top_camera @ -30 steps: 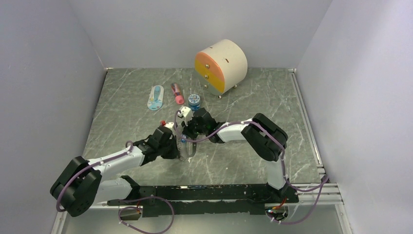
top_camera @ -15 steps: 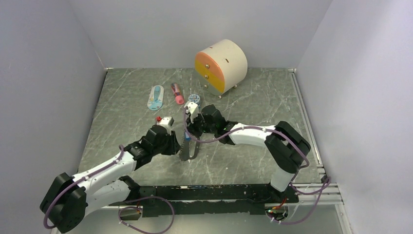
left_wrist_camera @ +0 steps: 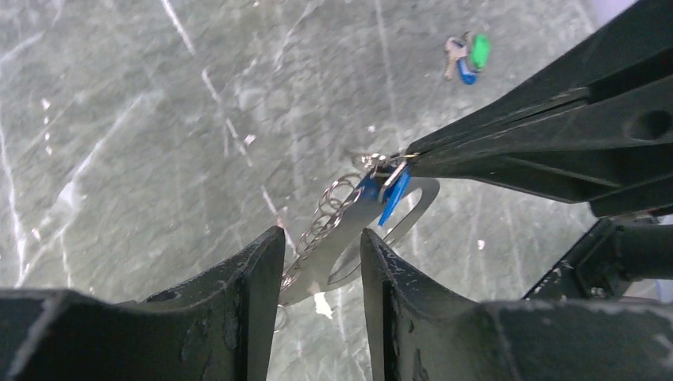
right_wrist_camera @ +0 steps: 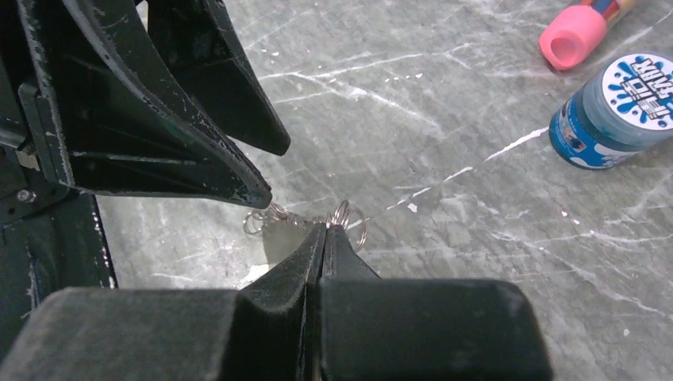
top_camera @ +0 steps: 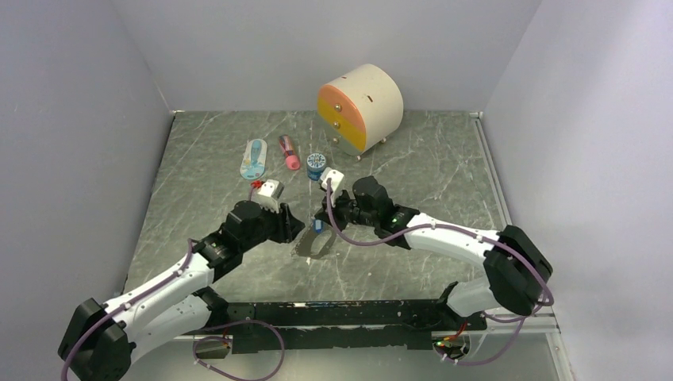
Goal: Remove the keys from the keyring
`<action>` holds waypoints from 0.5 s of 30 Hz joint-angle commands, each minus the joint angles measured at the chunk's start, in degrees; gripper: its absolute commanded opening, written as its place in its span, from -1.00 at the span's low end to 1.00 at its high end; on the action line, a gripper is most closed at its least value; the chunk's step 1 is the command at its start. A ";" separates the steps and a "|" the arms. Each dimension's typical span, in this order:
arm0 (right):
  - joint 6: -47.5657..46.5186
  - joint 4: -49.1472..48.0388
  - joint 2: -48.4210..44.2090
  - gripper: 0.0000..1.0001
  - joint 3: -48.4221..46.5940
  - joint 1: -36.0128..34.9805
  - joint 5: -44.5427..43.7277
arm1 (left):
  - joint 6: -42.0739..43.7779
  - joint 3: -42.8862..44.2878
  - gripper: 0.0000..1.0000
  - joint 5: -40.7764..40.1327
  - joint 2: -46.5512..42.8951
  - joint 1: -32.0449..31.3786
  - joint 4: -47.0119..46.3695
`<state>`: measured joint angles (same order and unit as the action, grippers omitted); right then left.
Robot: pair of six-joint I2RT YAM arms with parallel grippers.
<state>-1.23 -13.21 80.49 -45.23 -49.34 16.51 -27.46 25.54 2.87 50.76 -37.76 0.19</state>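
The keyring [left_wrist_camera: 373,230] is a whitish oval loop with a beaded chain [left_wrist_camera: 321,222], low over the table between both grippers; it also shows in the top view [top_camera: 313,248]. My right gripper [right_wrist_camera: 325,228] is shut on a small wire ring [right_wrist_camera: 343,216] at the chain's end, where a blue-tagged key [left_wrist_camera: 393,193] hangs. My left gripper [left_wrist_camera: 321,234] is open, with the loop's near end just beyond its fingertips. A separate small pair of keys with green and blue tags [left_wrist_camera: 468,54] lies on the table further off.
A round blue tin [top_camera: 317,164], a pink tube [top_camera: 288,152] and a pale blue oval flat piece [top_camera: 254,159] lie behind the grippers. A round cream drawer chest [top_camera: 361,107] stands at the back. Walls close the table's left, right and back.
Both arms have stretched further from their bases. The right gripper has risen with the ring. The keyring has been lifted over the table.
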 commanded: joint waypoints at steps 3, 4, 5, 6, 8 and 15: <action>-0.60 4.79 -6.03 -1.00 -4.89 -0.14 -1.10 | 3.56 2.96 -0.06 3.21 -3.09 -0.06 -6.71; -0.86 5.15 -7.17 -1.00 -5.72 -0.12 -1.37 | 4.17 3.80 -0.06 2.93 -3.43 -0.04 -6.16; -0.87 4.59 -8.09 -1.00 -5.47 -0.14 -2.80 | 4.85 4.46 -0.06 2.67 -3.83 -0.05 -5.61; -0.48 4.05 -8.60 -1.00 -5.15 -0.10 -4.60 | 5.36 5.04 -0.06 2.29 -4.09 -0.06 -5.02; -0.47 6.75 -8.91 -1.00 -6.48 0.03 -4.72 | 6.24 5.74 -0.05 1.55 -4.46 -0.08 -4.21; 1.14 12.82 -5.76 -1.00 -8.41 -0.03 1.32 | 6.15 4.43 -0.02 3.83 -4.68 -0.05 -4.85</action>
<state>-0.97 -5.06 72.42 -50.15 -49.28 14.06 -22.92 29.41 4.69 46.26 -37.76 -2.98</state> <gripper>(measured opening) 0.010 0.483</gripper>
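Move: The keyring with its blue tag is already pinched in the right fingertips, only a couple of centimetres below that hand point. From the left hand it is about 4 cm to the right and 2 cm ahead, at about the same height. On the table, the blue jar is about 16 cm ahead and 3 cm right of the left hand, 10 cm down; the loose keys lie about 27 cm to its right, nearly level with it fore and aft, 13 cm down. The right hand keeps its shut grip on the keyring and lifts it about 6 cm, easing just over a centimetre to its right, with the coil and blue tag hanging free. The left hand rises alongside by about as much, edging slightly forward and right so that it stays next to the keyring, its fingers tipping up some 10 degrees and staying about half open without closing on anything. ##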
